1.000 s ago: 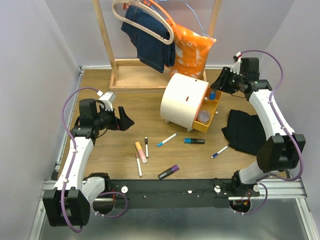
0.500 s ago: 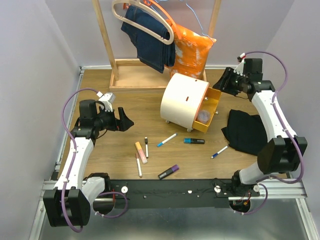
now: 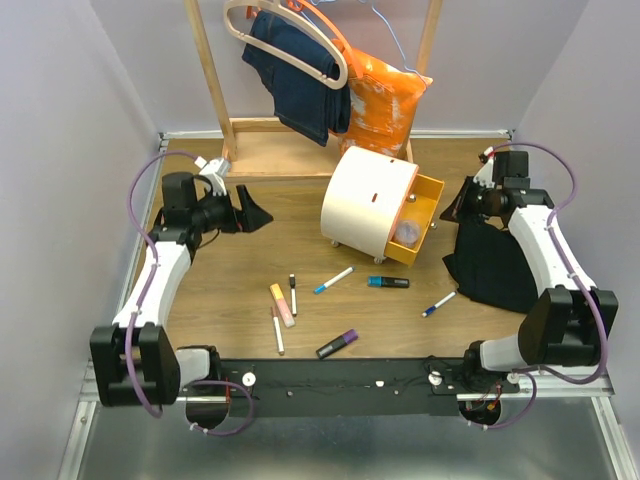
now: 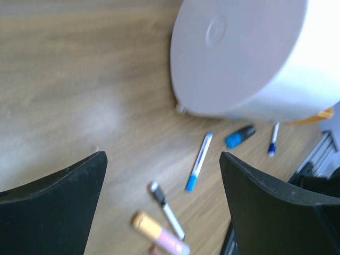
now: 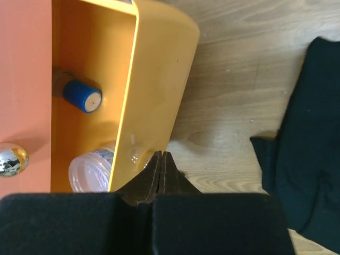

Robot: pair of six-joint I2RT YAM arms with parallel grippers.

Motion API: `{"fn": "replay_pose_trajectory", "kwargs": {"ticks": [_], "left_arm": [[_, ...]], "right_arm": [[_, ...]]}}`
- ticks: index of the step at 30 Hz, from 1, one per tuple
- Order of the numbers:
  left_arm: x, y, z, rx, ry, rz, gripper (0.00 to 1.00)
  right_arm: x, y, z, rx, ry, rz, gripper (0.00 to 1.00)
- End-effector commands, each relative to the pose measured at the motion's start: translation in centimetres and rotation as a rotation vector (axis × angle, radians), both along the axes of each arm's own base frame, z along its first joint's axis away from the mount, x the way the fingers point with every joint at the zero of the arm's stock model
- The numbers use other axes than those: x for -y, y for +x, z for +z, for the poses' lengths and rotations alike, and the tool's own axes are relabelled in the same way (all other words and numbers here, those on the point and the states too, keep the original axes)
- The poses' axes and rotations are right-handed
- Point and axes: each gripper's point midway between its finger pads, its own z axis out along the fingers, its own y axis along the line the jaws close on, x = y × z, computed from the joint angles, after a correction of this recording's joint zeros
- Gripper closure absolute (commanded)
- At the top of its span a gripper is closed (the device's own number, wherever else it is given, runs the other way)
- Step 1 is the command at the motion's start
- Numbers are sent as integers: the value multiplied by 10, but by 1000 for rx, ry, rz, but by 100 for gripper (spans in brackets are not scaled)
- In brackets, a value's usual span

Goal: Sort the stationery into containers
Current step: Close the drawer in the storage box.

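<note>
The cream round-topped cabinet (image 3: 368,200) stands mid-table with one orange drawer (image 3: 428,205) pulled open. A clear tape roll (image 5: 89,171) and a blue-capped marker (image 5: 79,95) lie in the drawer (image 5: 154,69). My right gripper (image 5: 161,157) is shut and empty, its tips at the drawer's outer front face; it also shows in the top view (image 3: 456,208). My left gripper (image 3: 250,212) is open and empty above bare wood at the left. Several pens lie loose: a white blue-capped pen (image 3: 333,280), a blue-black marker (image 3: 388,282), a purple marker (image 3: 337,344), an orange-pink marker (image 3: 282,305).
A dark folded cloth (image 3: 492,262) lies under my right arm. A wooden clothes rack (image 3: 268,150) with jeans and an orange bag (image 3: 385,100) stands at the back. The left wrist view shows the cabinet (image 4: 249,58) and pens (image 4: 198,162) between my open fingers (image 4: 58,202).
The blue-capped marker left my right gripper and lies in the drawer. The right gripper shut and moved down to the drawer's front. My left gripper swung toward the back.
</note>
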Motion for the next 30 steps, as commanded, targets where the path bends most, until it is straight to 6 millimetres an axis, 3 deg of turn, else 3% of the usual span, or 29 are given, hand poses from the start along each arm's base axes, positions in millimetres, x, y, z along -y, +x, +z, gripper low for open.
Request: {"fn": "replay_pose_trajectory", "kwargs": {"ticks": [1, 5, 6, 7, 9, 17, 26, 30], "left_arm": [[19, 42, 50, 107, -171, -56, 4], [28, 64, 55, 107, -190, -76, 4], [28, 70, 48, 92, -188, -74, 4], [44, 68, 49, 89, -188, -113, 4], [52, 74, 47, 84, -189, -133, 4], [98, 58, 33, 46, -186, -243, 4], [108, 50, 25, 32, -157, -287, 4], [115, 46, 22, 22, -155, -309, 4]], "right_arm": [[-15, 3, 1, 15, 77, 55, 99], [-18, 7, 0, 10, 94, 63, 99], [-18, 8, 0, 9, 100, 66, 99], [-22, 9, 2, 16, 117, 78, 99], [-23, 12, 4, 19, 130, 79, 99], [-35, 21, 7, 29, 204, 110, 98], [-44, 40, 19, 51, 256, 141, 96], [-51, 43, 14, 33, 276, 154, 96]]}}
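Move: The front of the storage box's open drawer is just beside my right hand, about 3 cm left, 1 cm back and 2 cm below. The clear tub inside the drawer is some 9 cm left and 5 cm back, and the black cloth's middle is roughly 18 cm right and 14 cm back. From my left hand, the storage box's middle is about 27 cm right and 2 cm ahead; the white blue-capped marker lies about 18 cm right and 18 cm back. With its fingers kept shut, my right hand pushes on the drawer front beside the knob, working left and then forward too, about 5 cm in all, while the fingertips tilt some 10 degrees leftward. Meanwhile my left hand, fingers wide open, first reaches forward and up, then swings about 10 cm right towards the closed end of the storage box, turning some 15 degrees clockwise. ##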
